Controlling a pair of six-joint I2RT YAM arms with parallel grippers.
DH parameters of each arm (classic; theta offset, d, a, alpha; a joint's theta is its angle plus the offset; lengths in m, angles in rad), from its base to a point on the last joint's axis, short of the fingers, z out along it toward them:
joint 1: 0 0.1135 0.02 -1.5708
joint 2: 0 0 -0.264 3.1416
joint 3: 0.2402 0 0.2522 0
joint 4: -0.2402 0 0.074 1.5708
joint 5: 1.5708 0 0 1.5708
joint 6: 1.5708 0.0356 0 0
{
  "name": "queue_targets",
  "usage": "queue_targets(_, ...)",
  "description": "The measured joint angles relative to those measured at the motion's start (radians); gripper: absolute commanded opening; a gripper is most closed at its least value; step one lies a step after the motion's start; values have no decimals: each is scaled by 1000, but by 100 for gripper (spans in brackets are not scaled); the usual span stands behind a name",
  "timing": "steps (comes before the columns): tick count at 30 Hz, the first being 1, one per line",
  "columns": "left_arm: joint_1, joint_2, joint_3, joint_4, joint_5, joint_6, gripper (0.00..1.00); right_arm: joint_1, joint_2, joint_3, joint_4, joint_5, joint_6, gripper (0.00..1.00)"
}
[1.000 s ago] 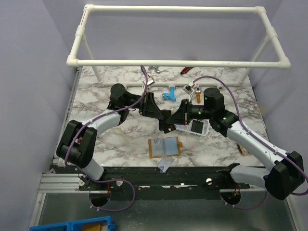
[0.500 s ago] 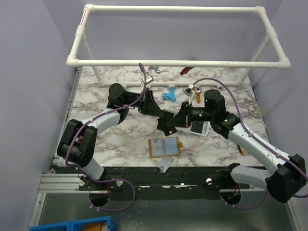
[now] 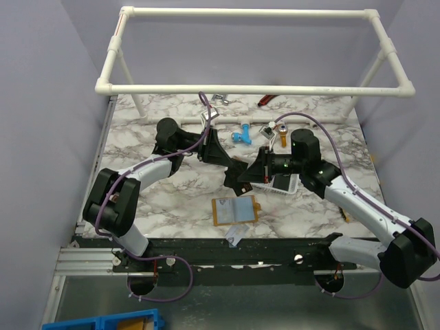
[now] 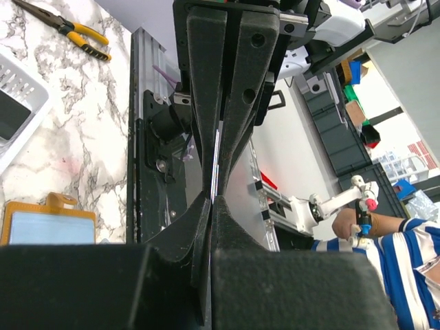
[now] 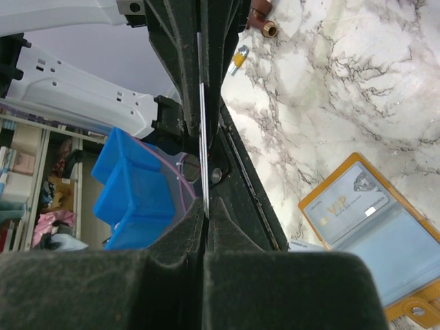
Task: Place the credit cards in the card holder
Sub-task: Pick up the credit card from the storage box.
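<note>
The orange-brown card holder (image 3: 235, 210) lies open on the marble near the front edge. It also shows in the right wrist view (image 5: 371, 227), with a pale VIP card in one pocket, and in the left wrist view (image 4: 48, 223). Both grippers meet above and behind it. My left gripper (image 3: 230, 160) and my right gripper (image 3: 247, 176) are each shut on overlapping black credit cards (image 3: 238, 181), held on edge. Their thin edges show between the jaws in the left wrist view (image 4: 217, 148) and the right wrist view (image 5: 201, 103). A silvery-white card (image 3: 236, 234) lies at the table's front edge.
A white mesh basket (image 3: 291, 185) holding a black card sits right of the grippers. A blue object (image 3: 240, 135), a small bottle (image 3: 280, 135) and red-handled pliers (image 3: 267, 100) lie at the back. Yellow-handled pliers (image 4: 69, 31) lie beyond the basket. A white pipe frame (image 3: 254, 89) stands overhead.
The two grippers, joined on the black cards, have barely moved. Nothing has been let go.
</note>
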Motion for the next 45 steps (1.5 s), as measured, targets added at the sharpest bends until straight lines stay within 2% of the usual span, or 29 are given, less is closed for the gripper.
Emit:
queue_targets(7, 19, 37, -1, -6, -1, -4, 0, 0, 11, -24, 47, 23, 5, 1)
queue_targets(12, 54, 47, -12, -71, -18, 15, 0, -4, 23, -46, 47, 30, 14, 1)
queue_targets(17, 182, 42, -13, -248, -144, 126, 0, -4, 22, -87, -36, 9, 26, 1)
queue_targets(25, 174, 25, 23, -511, -257, 314, 0, -3, -18, -92, -79, 55, 37, 1)
queue_targets(29, 130, 51, 103, -638, -303, 394, 0, -3, -76, -60, -196, 232, 30, 1)
queue_targets(34, 8, 145, 232, -768, -365, 494, 0, -9, -163, -49, -324, 478, 61, 1)
queue_targets(38, -107, 257, 374, -848, -402, 550, 0, -11, -307, -48, -392, 647, 103, 1)
queue_targets(41, -184, 356, 499, -909, -425, 604, 0, -11, -368, -47, -442, 733, 129, 1)
queue_targets(45, -261, 443, 594, -969, -449, 663, 0, -12, -381, -47, -523, 817, 163, 1)
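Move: Both shut hands already pinch the stack of dark cards between them. From the left hand the storage box's middle lies about 8 cm ahead, 12 cm right and 25 cm down; the open card holder is 4 cm back, 2 cm right, and the loose card 12 cm back, 3 cm right, both 26 cm down. From the right hand the storage box is some 12 cm ahead, 7 cm right, 22 cm down. Pinching the cards, left pulls forward about 10 cm, then right and down towards the box; right hand withdraws rightward. ##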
